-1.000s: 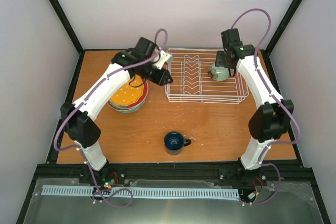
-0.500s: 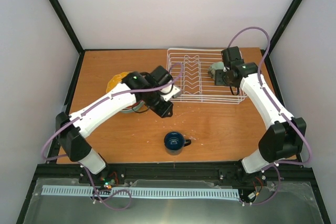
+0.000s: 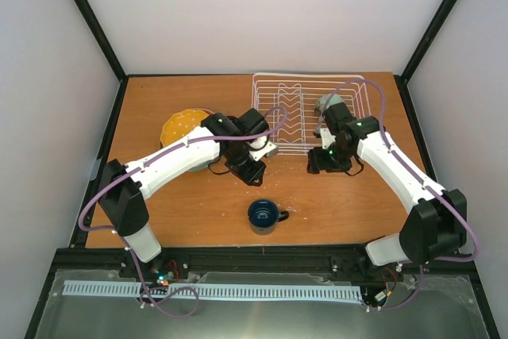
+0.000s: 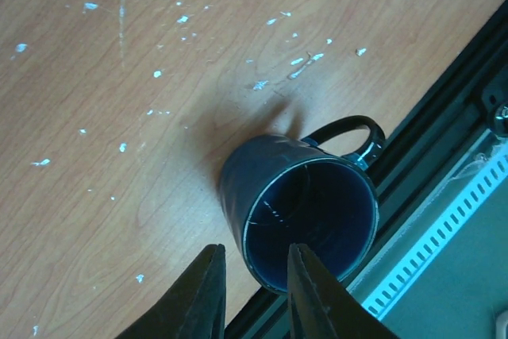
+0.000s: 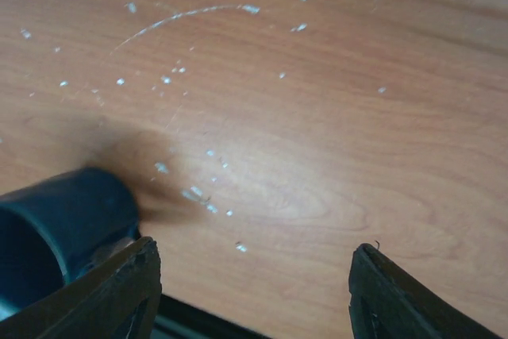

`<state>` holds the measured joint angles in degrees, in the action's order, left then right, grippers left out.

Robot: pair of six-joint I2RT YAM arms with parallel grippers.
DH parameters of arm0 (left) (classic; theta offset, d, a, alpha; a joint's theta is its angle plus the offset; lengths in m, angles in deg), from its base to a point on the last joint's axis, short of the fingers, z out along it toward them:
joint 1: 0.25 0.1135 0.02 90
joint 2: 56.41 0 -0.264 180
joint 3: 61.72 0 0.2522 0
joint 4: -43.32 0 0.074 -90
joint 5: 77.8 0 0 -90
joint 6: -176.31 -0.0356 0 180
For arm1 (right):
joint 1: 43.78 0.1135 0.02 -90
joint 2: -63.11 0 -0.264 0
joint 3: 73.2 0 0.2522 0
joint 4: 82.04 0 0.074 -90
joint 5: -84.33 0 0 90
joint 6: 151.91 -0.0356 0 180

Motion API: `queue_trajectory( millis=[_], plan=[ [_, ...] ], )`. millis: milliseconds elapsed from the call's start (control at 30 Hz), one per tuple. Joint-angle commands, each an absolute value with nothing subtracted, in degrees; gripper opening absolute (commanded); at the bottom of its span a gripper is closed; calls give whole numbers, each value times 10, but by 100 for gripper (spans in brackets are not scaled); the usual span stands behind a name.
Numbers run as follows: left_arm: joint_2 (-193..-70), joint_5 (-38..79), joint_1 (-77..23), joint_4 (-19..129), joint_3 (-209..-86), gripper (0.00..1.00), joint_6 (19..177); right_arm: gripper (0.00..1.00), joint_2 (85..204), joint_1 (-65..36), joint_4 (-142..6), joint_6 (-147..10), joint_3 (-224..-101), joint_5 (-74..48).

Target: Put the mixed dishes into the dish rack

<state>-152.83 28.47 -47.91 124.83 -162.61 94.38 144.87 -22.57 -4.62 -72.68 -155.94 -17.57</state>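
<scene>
A dark blue mug [image 3: 263,213] stands upright near the table's front edge, handle to the right. My left gripper [image 3: 249,167] hovers just behind it. In the left wrist view the mug [image 4: 305,220] lies beyond the gripper [image 4: 254,295], whose jaws are narrowly open with nothing between them. My right gripper [image 3: 317,162] hangs wide open over bare wood in front of the white wire dish rack [image 3: 295,117]; its wrist view shows the mug [image 5: 59,224] at the left edge. A small pale green bowl [image 3: 326,104] sits in the rack. The orange-yellow dotted plate [image 3: 181,124] tops a stack at the left.
The left arm [image 3: 175,156] crosses over part of the plate stack. A black frame rail [image 3: 262,256] runs along the table's front edge, close to the mug. Grey walls close in the left, back and right sides.
My left arm swung from the rack's left corner to the table's middle, above the mug. My right arm drew back from the bowl in the rack to the table in front of it.
</scene>
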Motion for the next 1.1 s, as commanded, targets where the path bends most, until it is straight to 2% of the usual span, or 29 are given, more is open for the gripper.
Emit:
queue_trajectory(
  millis=[0, 267, 467, 1067],
  plan=[
    [-1516, 325, -491, 1244, -1626, 24, 934, 65, 1425, -225, -14, -732, -1549, -256],
    [-1520, 339, -500, 1241, -1597, 28, 950, 66, 1455, -225, 34, -724, -1523, -407],
    [-1550, 334, -499, 1254, -1626, 28, 947, 67, 1479, -222, 45, -730, -1506, -452],
    [-1548, 380, -513, 1266, -1571, 26, 960, 66, 1519, -213, 30, -743, -1470, -481]
  ],
)
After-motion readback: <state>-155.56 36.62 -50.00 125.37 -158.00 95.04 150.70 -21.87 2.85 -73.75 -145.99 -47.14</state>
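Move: The blue mug stands upright near the table's front edge, handle to the robot's right: about 7 cm back from the left hand, 3 cm to its right and 11 cm below. From the right hand it is about 10 cm back, 15 cm left and 9 cm below. The plate stack is roughly 17 cm ahead and 18 cm left of the left hand; the dish rack's middle is some 19 cm ahead of the right hand, almost straight on. The mug is closed in on from two sides. The right hand, fingers already wide, swings back about 10 cm and left about 5 cm to its handle side, first level and then sinking a little, while its fingers tip back and leftward, some 35 degrees in all. The left hand eases back and down towards the far rim, tilting slightly, its fingers keeping their narrow gap. ##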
